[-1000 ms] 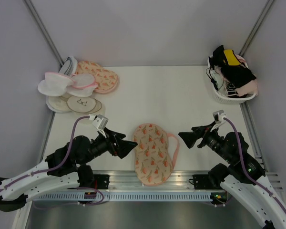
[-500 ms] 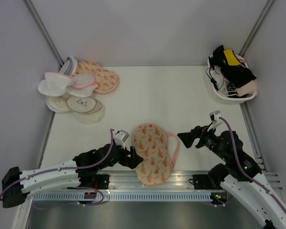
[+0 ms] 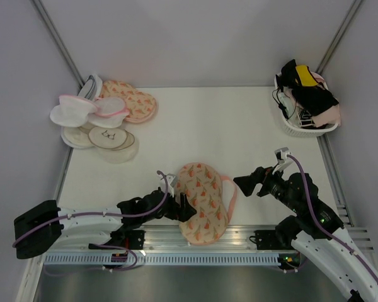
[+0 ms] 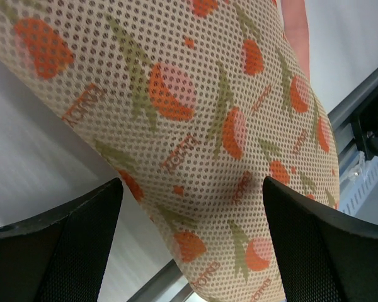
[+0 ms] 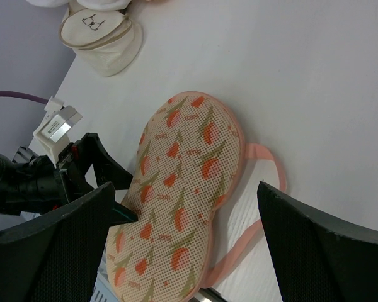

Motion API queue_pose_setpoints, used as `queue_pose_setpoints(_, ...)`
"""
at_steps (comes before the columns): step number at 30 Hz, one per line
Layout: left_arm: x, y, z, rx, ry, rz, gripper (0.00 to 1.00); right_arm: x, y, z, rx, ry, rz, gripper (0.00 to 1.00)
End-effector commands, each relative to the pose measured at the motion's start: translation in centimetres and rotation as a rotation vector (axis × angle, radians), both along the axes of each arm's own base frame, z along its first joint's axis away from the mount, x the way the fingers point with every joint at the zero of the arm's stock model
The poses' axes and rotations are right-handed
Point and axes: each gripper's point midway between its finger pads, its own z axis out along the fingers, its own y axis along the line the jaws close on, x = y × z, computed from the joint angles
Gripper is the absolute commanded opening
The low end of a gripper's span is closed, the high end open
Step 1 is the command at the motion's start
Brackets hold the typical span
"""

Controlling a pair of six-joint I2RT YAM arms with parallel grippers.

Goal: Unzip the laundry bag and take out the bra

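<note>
The laundry bag [image 3: 205,201] lies flat at the table's near edge. It is peanut-shaped, peach mesh with an orange print and a pink strap loop [image 5: 268,182] on its right side. In the left wrist view the laundry bag [image 4: 195,119] fills the frame, and its edge shows between the wide-apart fingers of my left gripper [image 4: 192,242]. From above, my left gripper [image 3: 186,209] sits open against the bag's left edge. My right gripper [image 3: 242,182] hangs open to the right of the strap, touching nothing. The right wrist view shows the laundry bag [image 5: 183,182] and my right gripper [image 5: 186,211]. The bra is hidden.
A pile of white and cream pouches [image 3: 91,123] and a second printed bag [image 3: 135,102] lie at the back left. A white basket [image 3: 302,129] holding black, yellow and pink garments stands at the back right. The metal rail [image 3: 195,242] runs along the near edge.
My left arm has swung right and low, bringing its open gripper to the bag's left edge. My right gripper has barely moved. The bag has not moved.
</note>
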Motion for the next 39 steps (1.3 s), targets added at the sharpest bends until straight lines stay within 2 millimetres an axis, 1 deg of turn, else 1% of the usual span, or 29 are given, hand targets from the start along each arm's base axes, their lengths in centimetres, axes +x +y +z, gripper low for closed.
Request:
queue_pose_setpoints(1, 1.7, -1.1, 1.4, -0.078, 0.019, 0.11, 0.94, -0.1, 0.4, 0.3, 0.028, -0.002, 0.014, 0.98)
queue_pose_setpoints(2, 1.7, -1.1, 1.3, -0.082, 0.023, 0.113, 0.86, -0.1, 0.5, 0.3, 0.031, -0.001, 0.015, 0.98)
queue_pose_setpoints(3, 1.7, -1.4, 1.3, -0.106, 0.025, 0.108, 0.66, -0.1, 0.6, 0.2, 0.034, 0.001, 0.019, 0.98)
queue_pose_setpoints(5, 1.6, -1.5, 1.0, -0.115, 0.043, 0.119, 0.49, -0.1, 0.8, -0.2, 0.033, 0.014, 0.023, 0.98)
queue_pose_setpoints(6, 1.8, -1.7, 1.0, -0.125, 0.044, 0.125, 0.28, 0.0, 0.8, -0.2, 0.034, 0.015, 0.024, 0.98)
queue_pose_setpoints(8, 1.8, -2.0, 1.4, -0.167, 0.055, 0.138, 0.04, 0.0, 1.0, -0.4, 0.035, 0.018, 0.028, 0.98)
queue_pose_setpoints(9, 1.8, -1.9, 1.3, -0.177, 0.059, 0.146, 0.02, 0.1, 1.0, -0.4, 0.034, 0.019, 0.028, 0.98)
queue_pose_setpoints(10, 2.1, -2.5, 2.5, -0.245, 0.047, 0.15, 0.02, 0.1, 1.0, -0.7, 0.031, 0.026, 0.029, 0.98)
queue_pose_setpoints(13, 3.0, -2.3, 4.2, -0.311, 0.032, 0.211, 0.02, 0.1, 1.3, -0.8, 0.026, 0.035, 0.042, 0.98)
queue_pose_setpoints(14, 4.3, -2.2, 5.3, -0.316, 0.009, 0.281, 0.02, 0.2, 1.3, -1.0, 0.01, 0.036, 0.047, 0.98)
queue_pose_setpoints(16, 5.8, -1.6, 6.5, -0.312, 0.024, 0.403, 0.02, 0.5, 1.2, -1.6, -0.033, 0.061, 0.042, 0.98)
queue_pose_setpoints(17, 6.2, 0.0, 4.7, -0.198, 0.046, 0.474, 0.02, 0.5, 1.0, -2.0, -0.06, 0.077, 0.037, 0.98)
queue_pose_setpoints(18, 7.8, -0.1, 7.0, -0.234, 0.029, 0.559, 0.02, 0.8, 1.1, -2.2, -0.085, 0.084, 0.039, 0.98)
queue_pose_setpoints(19, 8.3, 0.4, 6.8, -0.2, 0.034, 0.591, 0.02, 0.9, 1.3, -2.2, -0.098, 0.08, 0.037, 0.98)
queue_pose_setpoints(20, 9.5, -0.1, 8.6, -0.237, 0.031, 0.615, 0.02, 1.1, 1.3, -2.2, -0.108, 0.079, 0.033, 0.98)
queue_pose_setpoints(22, 10.8, -0.6, 9.5, -0.244, 0.024, 0.613, 0.02, 1.5, 1.7, -2.2, -0.154, 0.075, 0.016, 0.98)
queue_pose_setpoints(23, 12.3, -0.4, 8.7, -0.216, 0.028, 0.634, 0.02, 1.5, 1.9, -2.2, -0.167, 0.075, 0.012, 0.98)
queue_pose_setpoints(24, 12.9, -1.5, 9.8, -0.248, 0.043, 0.6, 0.02, 1.7, 2.4, -2.4, -0.181, 0.085, 0.007, 0.98)
queue_pose_setpoints(25, 13.7, -1.8, 9.5, -0.251, 0.057, 0.592, 0.02, 0.9, 3.5, -2.5, -0.189, 0.078, 0.046, 0.98)
queue_pose_setpoints(26, 14.8, -2.1, 9.9, -0.286, 0.085, 0.57, 0.02, 1.4, 3.9, -2.1, -0.188, 0.056, 0.02, 0.98)
queue_pose_setpoints(27, 15.6, -2.6, 9.5, -0.295, 0.095, 0.56, 0.02, 1.3, 4.6, -2.7, -0.207, 0.064, 0.025, 0.98)
queue_pose_setpoints(28, 15.9, -2.8, 9.6, -0.302, 0.101, 0.55, 0.02, 0.3, 5.9, -2.9, -0.212, 0.061, 0.063, 0.98)
queue_pose_setpoints(29, 16.4, -3.0, 10.2, -0.312, 0.101, 0.541, 0.02, 0.9, 6.1, -2.8, -0.225, 0.034, 0.012, 0.98)
queue_pose_setpoints(31, 16.5, -3.1, 10.7, -0.313, 0.099, 0.537, 0.02, 0.0, 7.9, -3.9, -0.266, 0.033, 0.044, 0.97)
queue_pose_setpoints(34, 16.3, -2.6, 11.4, -0.325, 0.097, 0.538, 0.02, 0.1, 9.6, -5.5, -0.304, 0.036, 0.046, 0.82)
queue_pose_setpoints(35, 16.4, -2.2, 11.5, -0.324, 0.096, 0.549, 0.02, 0.3, 10.3, -6.2, -0.309, 0.046, 0.042, 0.72)
queue_pose_setpoints(36, 16.3, -2.0, 11.5, -0.326, 0.096, 0.549, 0.02, 0.4, 10.6, -6.7, -0.312, 0.057, 0.045, 0.66)
queue_pose_setpoints(37, 16.3, -1.7, 12.1, -0.34, 0.091, 0.551, 0.02, 0.4, 10.8, -7.1, -0.314, 0.063, 0.048, 0.63)
queue_pose_setpoints(39, 16.3, -1.2, 12.2, -0.345, 0.093, 0.553, 0.02, 0.3, 11.6, -8.0, -0.304, 0.081, 0.047, 0.63)
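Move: The laundry bag lies lengthways under the left hand's open fingers, its middle about 4 cm to their right, 1 cm ahead and 2 cm below. From that hand its pink strap lies some 14 cm right and 3 cm ahead, and the table's near edge about 6 cm back. From the right hand the bag's middle is roughly 12 cm left, 3 cm back and 18 cm below, with the strap 3 cm left, level fore and aft, 18 cm down. Dipping slightly right, the left hand shuts its fingers on the bag's left side, then carries it forward about 16 cm and up some 8 cm, turning counter-clockwise about 35 degrees. The right hand sinks, then sweeps left and down, about 10 cm each way, towards the bag's near end, its left side tipping down, and its fingers begin to close. ##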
